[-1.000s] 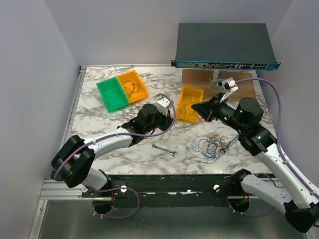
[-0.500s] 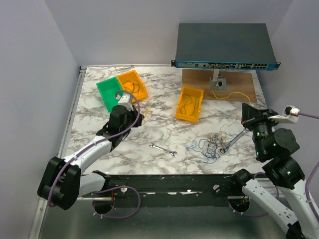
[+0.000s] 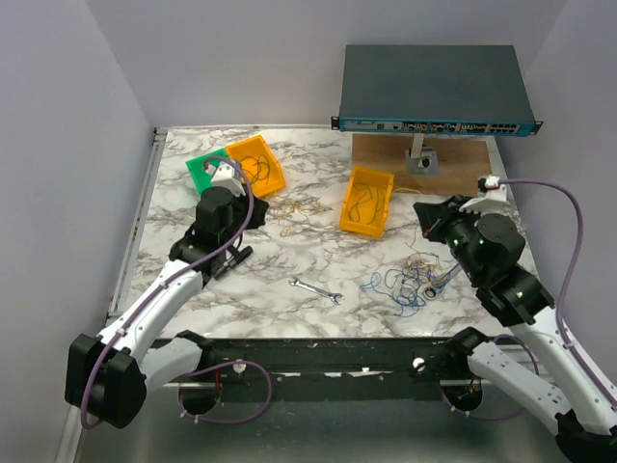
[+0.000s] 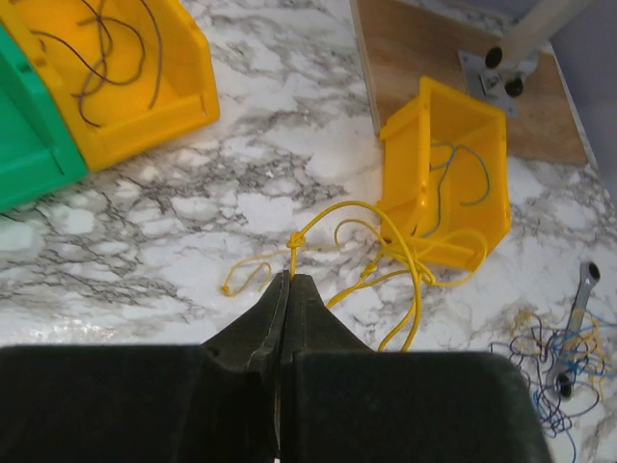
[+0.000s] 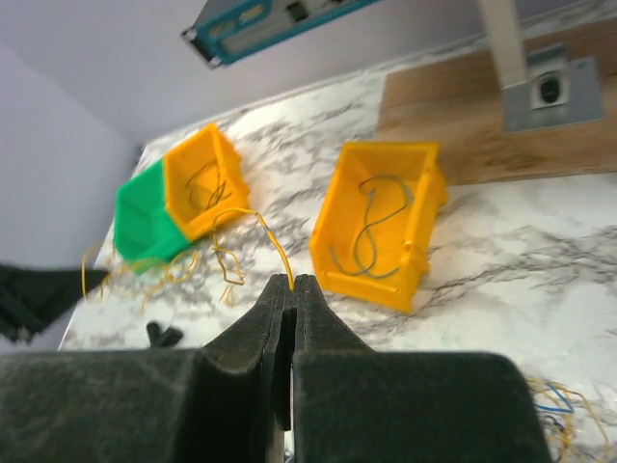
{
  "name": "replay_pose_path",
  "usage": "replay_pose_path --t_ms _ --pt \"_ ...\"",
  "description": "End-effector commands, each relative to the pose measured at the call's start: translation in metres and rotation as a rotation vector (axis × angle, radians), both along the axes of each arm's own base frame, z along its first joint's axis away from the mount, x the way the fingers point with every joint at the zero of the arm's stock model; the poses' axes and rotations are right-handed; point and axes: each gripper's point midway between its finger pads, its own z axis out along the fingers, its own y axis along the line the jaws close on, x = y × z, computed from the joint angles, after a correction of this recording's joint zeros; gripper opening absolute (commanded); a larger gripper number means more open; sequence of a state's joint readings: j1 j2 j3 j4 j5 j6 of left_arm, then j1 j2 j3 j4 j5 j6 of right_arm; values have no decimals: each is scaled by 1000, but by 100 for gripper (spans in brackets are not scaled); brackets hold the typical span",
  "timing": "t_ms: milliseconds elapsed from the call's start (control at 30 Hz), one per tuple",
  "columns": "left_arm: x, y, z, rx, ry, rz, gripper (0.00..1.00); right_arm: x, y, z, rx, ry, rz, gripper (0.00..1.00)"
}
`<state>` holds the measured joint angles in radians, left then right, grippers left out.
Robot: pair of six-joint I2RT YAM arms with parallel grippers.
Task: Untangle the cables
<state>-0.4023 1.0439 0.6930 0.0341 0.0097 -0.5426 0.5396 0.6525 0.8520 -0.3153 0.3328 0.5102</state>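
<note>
The cables are thin loopy wires. A blue, yellow and brown tangle (image 3: 410,280) lies on the marble near the front right, also visible in the left wrist view as the tangle (image 4: 554,362). One yellow cable (image 4: 294,238) is drawn out of it and loops past the yellow bin. My left gripper (image 4: 289,278) is shut on one part of it, raised near the left bins (image 3: 234,258). My right gripper (image 5: 293,280) (image 3: 424,214) is shut on another stretch of the yellow cable (image 5: 273,239), just right of the yellow bin.
A yellow bin (image 3: 368,201) holds a dark wire. An orange bin (image 3: 262,164) and a green bin (image 3: 201,172) stand at the back left. One silver wrench (image 3: 316,290) lies at the front centre, another (image 4: 578,299) in the tangle. A network switch (image 3: 434,87) stands on a wooden board (image 3: 468,159).
My left gripper has swung from beside the yellow bin out to the left bins. My right gripper pulled away to the right, then came back toward the yellow bin.
</note>
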Motion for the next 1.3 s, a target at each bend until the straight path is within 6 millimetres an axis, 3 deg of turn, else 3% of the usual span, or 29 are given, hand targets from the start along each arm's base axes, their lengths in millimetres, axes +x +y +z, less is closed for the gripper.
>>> replay_pose_path --t_ms 0,167,733,867,1000,1267 --pt "19 35 35 65 -12 165 0 -10 49 -5 -9 -26 279 1" --pt "33 54 75 33 -58 227 0 -7 60 -18 -17 0 329 1" --pt "56 98 220 -29 -225 308 0 -1 76 -33 -27 45 389 1" --pt "67 112 232 -29 -229 329 0 0 79 -37 -22 55 400 1" --pt "84 126 229 -35 -199 344 0 2 84 -39 -21 70 416 1" --pt "115 157 198 -69 -120 395 0 6 90 -41 -32 88 432 1"
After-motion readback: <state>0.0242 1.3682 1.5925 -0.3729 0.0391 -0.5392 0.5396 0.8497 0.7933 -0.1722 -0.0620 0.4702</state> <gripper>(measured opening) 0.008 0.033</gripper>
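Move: The empty green bin, where the left hand's yellow cable seems bound, is about 15 cm ahead of that hand, 16 cm to its left and 17 cm below. The orange bin stands some 19 cm ahead and 6 cm left, equally low. From the right hand, also holding a yellow strand, the green bin is roughly 22 cm ahead, 46 cm left and 29 cm below; the yellow bin is 19 cm ahead and 4 cm left. The yellow cable still pinched in the left fingers is swung up by more than 20 cm, about 15 cm left and 10 cm forward, to high above the green bin's near side, sinking slightly at the end as the hand turns some 20 degrees counter-clockwise. The other yellow strand stays in the right hand's closed grip as that hand eases left and somewhat down, also turning counter-clockwise. ##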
